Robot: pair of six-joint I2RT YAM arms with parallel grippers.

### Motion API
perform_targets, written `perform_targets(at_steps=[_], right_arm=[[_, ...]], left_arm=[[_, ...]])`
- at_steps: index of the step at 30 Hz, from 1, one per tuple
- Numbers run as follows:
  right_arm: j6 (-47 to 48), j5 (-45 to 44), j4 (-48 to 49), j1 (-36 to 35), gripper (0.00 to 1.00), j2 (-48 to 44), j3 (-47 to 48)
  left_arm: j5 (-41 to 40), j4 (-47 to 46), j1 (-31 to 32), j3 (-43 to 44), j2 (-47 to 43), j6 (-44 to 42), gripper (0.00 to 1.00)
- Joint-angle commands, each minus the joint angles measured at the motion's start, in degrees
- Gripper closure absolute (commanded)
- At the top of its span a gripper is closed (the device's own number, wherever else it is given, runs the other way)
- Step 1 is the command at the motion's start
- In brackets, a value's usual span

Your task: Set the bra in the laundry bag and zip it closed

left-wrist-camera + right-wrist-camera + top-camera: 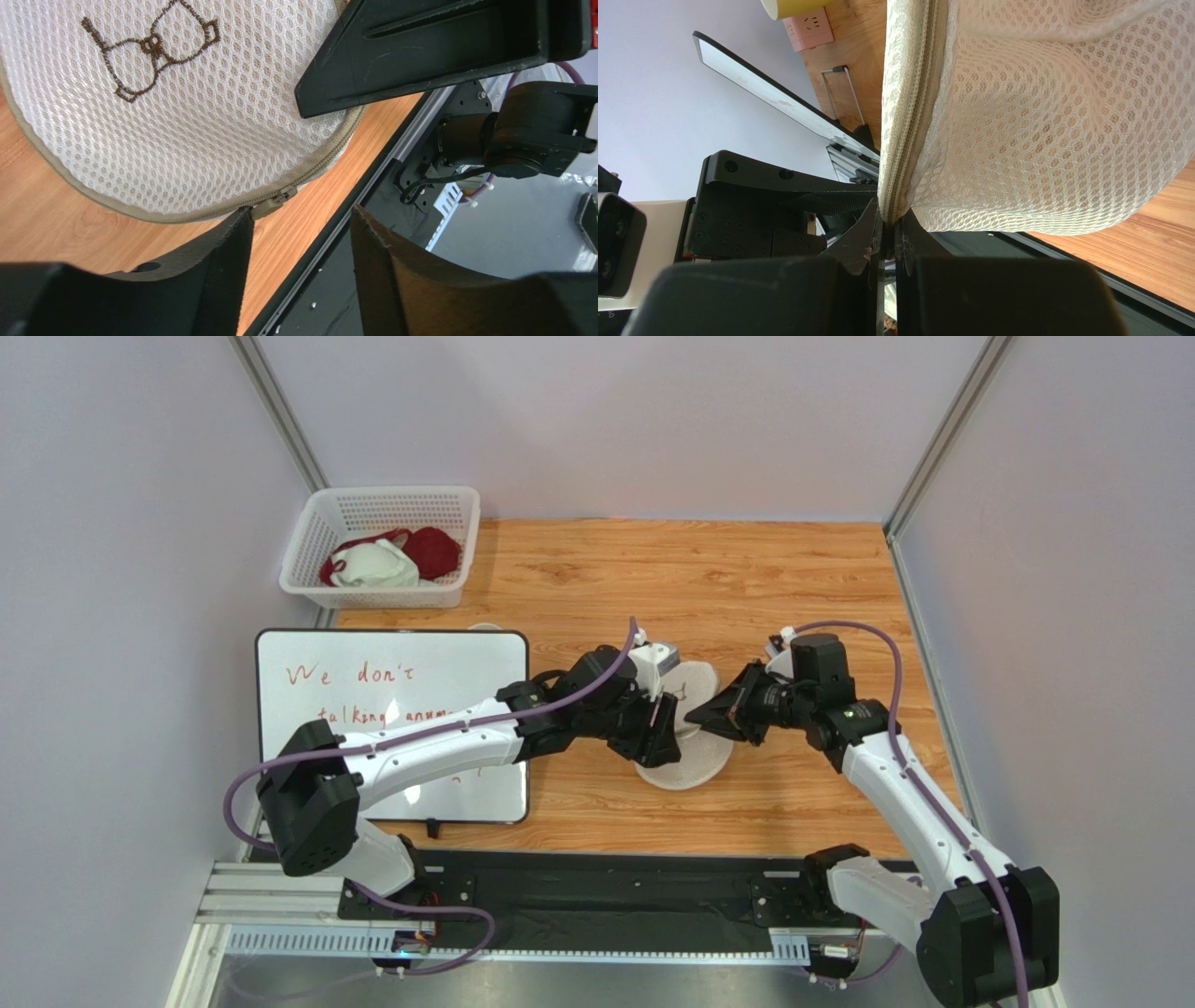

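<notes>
The laundry bag is a round off-white mesh pouch lying on the wooden table between both arms. In the left wrist view the laundry bag shows its brown bra drawing and its beige rim zipper. The zipper pull sits just off one fingertip of my left gripper, which is open with only table between its fingers. My right gripper is shut on the zippered rim of the laundry bag, pinching it from the right side. The bra is hidden.
A white lattice basket with a dark red garment and a white garment stands at the back left. A whiteboard lies under the left arm. A black rail runs along the near table edge.
</notes>
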State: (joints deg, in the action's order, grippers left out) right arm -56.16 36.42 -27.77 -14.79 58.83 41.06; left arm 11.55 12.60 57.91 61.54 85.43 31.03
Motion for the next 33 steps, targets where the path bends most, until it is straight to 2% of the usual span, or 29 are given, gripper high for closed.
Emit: perform_targets(at_steps=[1,3,4,6,9,10,13,21,27,33], right_arm=[[-1.1,3.7,2.5,-0.1,1.0,-0.7,-0.8],[-1.1,4.0,2.7,-0.1,1.0,-0.8,-0.9],[-1.2,4.2,2.6,-0.1,1.0,-0.9,-0.9],[-1.1,4.5,2.6,-0.1,1.0,-1.0,-0.8],[-1.1,4.8,2.2,-0.1,1.0,-1.3,-0.9],[-1.1,4.9,2.1,-0.1,1.0,-1.7,-1.2],[-1.1,5.1,1.8,-0.1,1.0,-2.6,-1.9],[0.6,5.1,0.9,-0.1,1.0,-3.3,-2.2],[2.5,5.1,-0.2,-0.1,1.0,-1.8,-0.7],[2.5,6.0,-0.4,-0.1,1.0,-1.8,0.0]], left_arm=[[-1.2,-0.3,-0.3,4.9,1.2,-0.3,0.49],[-1.9,0.4,-0.3,5.6,1.7,-0.4,0.58],[-2.8,1.1,-0.3,5.7,1.8,-0.4,0.65],[-3.8,1.9,-0.3,6.0,2.1,-0.4,0.7],[-5.6,3.4,-0.3,6.3,2.3,-0.5,0.83],[-6.3,3.9,-0.3,6.3,2.2,-0.5,0.9],[-8.0,5.3,-0.3,6.5,2.0,-0.6,1.0],[-9.7,7.0,-0.3,3.1,-1.0,-4.2,1.0],[-3.8,0.0,-0.3,-3.8,-7.2,-5.4,1.0],[0.0,-3.6,-0.3,-4.5,-6.7,-5.0,1.0]])
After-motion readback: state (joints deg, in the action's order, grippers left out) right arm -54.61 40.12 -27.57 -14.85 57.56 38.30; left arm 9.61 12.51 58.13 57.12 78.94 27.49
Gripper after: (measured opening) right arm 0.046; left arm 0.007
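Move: The open left fingers hang beside the zipper pull, which lies about 2 cm ahead, 1 cm to the right and 1 cm below. The rim pinched by the right fingers is roughly 4 cm ahead and 4 cm right, level with the left hand; the embroidered bra figure on the laundry bag is some 7 cm ahead, 2 cm right and 3 cm below. From the right hand, the zipper pull is about 2 cm back, 3 cm left and 1 cm below. The left fingertips shut on the zipper pull after easing about 1 cm forward, pause there, then draw it left and back by some 2 cm each way, rising about 1 cm, away from the bag. The right fingers keep their pinch on the zipped rim, drifting back nearly 2 cm and slightly down. ##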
